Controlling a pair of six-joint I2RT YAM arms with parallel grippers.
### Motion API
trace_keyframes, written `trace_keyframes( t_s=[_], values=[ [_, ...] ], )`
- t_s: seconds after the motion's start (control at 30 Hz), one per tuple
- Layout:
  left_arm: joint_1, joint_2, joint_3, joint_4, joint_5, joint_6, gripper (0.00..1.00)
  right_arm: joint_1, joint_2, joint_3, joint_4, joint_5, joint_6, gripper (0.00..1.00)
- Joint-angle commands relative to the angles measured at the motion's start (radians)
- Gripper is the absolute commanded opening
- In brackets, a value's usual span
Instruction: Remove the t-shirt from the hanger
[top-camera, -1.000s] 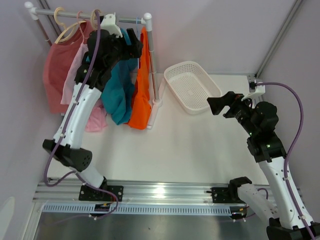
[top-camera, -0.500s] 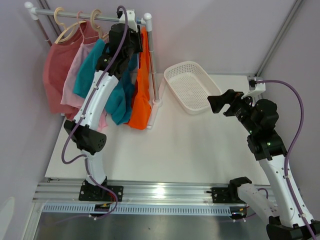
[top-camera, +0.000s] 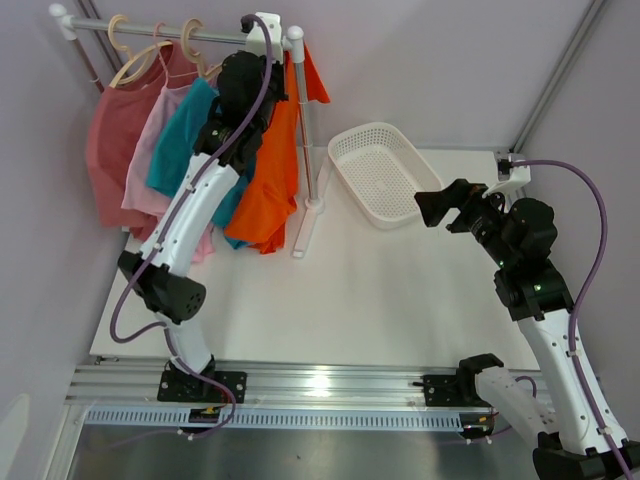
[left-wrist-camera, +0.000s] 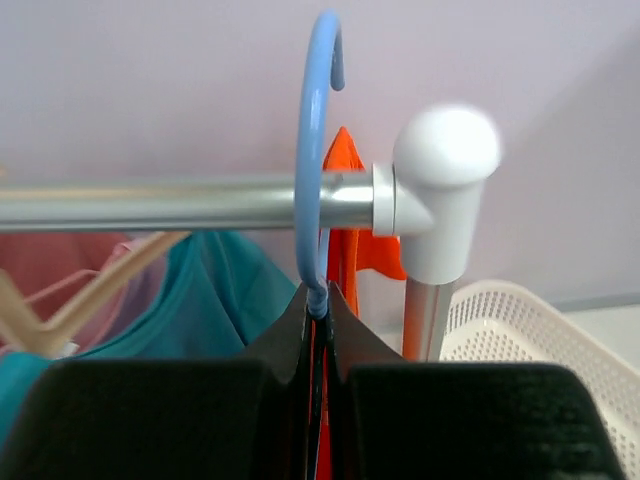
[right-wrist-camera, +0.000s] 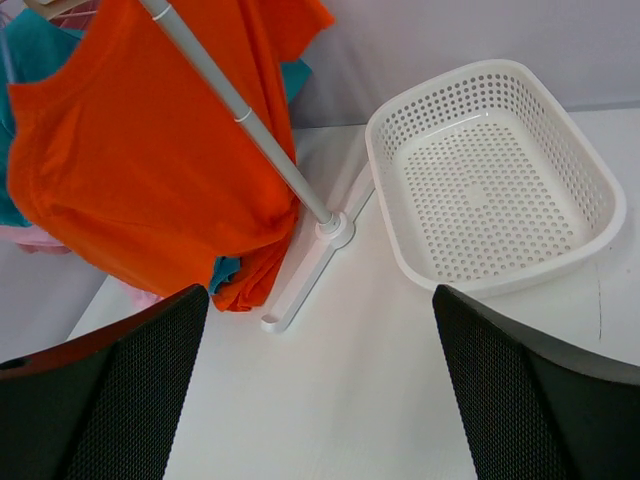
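An orange t-shirt (top-camera: 275, 165) hangs on a blue hanger (left-wrist-camera: 316, 160) at the right end of the clothes rail (top-camera: 215, 38). It also shows in the right wrist view (right-wrist-camera: 150, 150). My left gripper (left-wrist-camera: 319, 305) is shut on the neck of the blue hanger just below its hook, which loops over the rail (left-wrist-camera: 170, 200) beside the white end cap (left-wrist-camera: 445, 190). In the top view the left gripper (top-camera: 245, 75) is high at the rail. My right gripper (top-camera: 440, 212) is open and empty, held above the table right of the rack.
Teal (top-camera: 180, 140), pink (top-camera: 150, 130) and red (top-camera: 105, 130) garments hang on wooden hangers (top-camera: 135, 55) left of the orange shirt. A white perforated basket (top-camera: 385, 172) sits at the back of the table, also in the right wrist view (right-wrist-camera: 495, 170). The rack's post and foot (right-wrist-camera: 320, 225) stand between them.
My left arm has shifted right along the rail with the hanger. The orange t-shirt has swung outward and spread, one sleeve flipping past the rail's end post. The right arm has not moved.
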Motion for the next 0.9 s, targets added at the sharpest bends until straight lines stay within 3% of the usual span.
trace_keyframes(
  t_s=[0.0, 0.07, 0.17, 0.2, 0.23, 0.33, 0.43, 0.57, 0.7, 0.83, 0.87],
  values=[
    [-0.027, -0.145, 0.031, 0.18, -0.122, 0.085, 0.01, 0.004, -0.002, 0.015, 0.006, -0.022, -0.004, 0.99],
    [-0.036, -0.162, 0.005, 0.187, -0.164, 0.098, 0.01, 0.006, 0.004, 0.016, 0.0, -0.026, -0.004, 0.99],
    [-0.073, -0.176, 0.0, 0.146, -0.341, 0.105, 0.01, 0.029, 0.049, 0.042, -0.023, -0.094, -0.053, 0.99],
    [-0.102, -0.174, -0.001, 0.131, -0.413, 0.098, 0.01, 0.08, 0.066, 0.07, -0.044, -0.102, -0.069, 0.99],
    [-0.119, -0.174, -0.007, 0.118, -0.599, 0.054, 0.01, 0.117, 0.082, 0.082, -0.051, -0.085, -0.089, 1.0],
    [-0.186, -0.186, -0.062, 0.055, -0.876, 0.003, 0.01, 0.298, 0.122, 0.101, -0.019, -0.001, -0.147, 0.99],
    [-0.244, -0.208, -0.132, 0.065, -1.056, -0.01, 0.01, 0.458, 0.171, 0.122, 0.035, 0.013, -0.19, 1.0],
    [-0.318, -0.255, -0.223, 0.051, -1.122, -0.029, 0.01, 0.614, 0.257, 0.159, 0.104, 0.0, -0.237, 0.99],
    [-0.376, -0.298, -0.301, 0.118, -1.164, 0.034, 0.01, 0.681, 0.318, 0.158, 0.216, -0.042, -0.221, 1.0],
    [-0.406, -0.344, -0.438, 0.484, -1.185, 0.259, 0.01, 0.705, 0.407, 0.164, 0.274, -0.068, -0.213, 1.0],
    [-0.407, -0.351, -0.444, 0.503, -1.185, 0.275, 0.01, 0.717, 0.436, 0.164, 0.311, -0.071, -0.21, 0.99]
  ],
)
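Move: The left hand already holds the blue hanger by its neck at the rack, with the orange t-shirt hanging about 18 cm below; it is bound for the clear space some 15 cm back and 4 cm left. The rack's end cap is about 4 cm ahead and 6 cm right, nearly level; the teal t-shirt is 13 cm left, 2 cm ahead, 15 cm down. From the open right hand the orange t-shirt lies roughly 18 cm ahead, 34 cm left and 7 cm down, and the basket 28 cm ahead, 3 cm left, 33 cm down. Keeping its pinch on the hanger neck, the left hand draws the orange t-shirt back about 15 cm away from the rack, arcing up and slightly left over the first third, then sinking to just under its starting height while it swings some 40 degrees counter-clockwise. The right hand starts a little later and sweeps left about 24 cm and back 8 cm, sinking slightly and turning counter-clockwise as well, fingers still wide open, towards the lower part of the t-shirt, with no clear touch to be seen. ##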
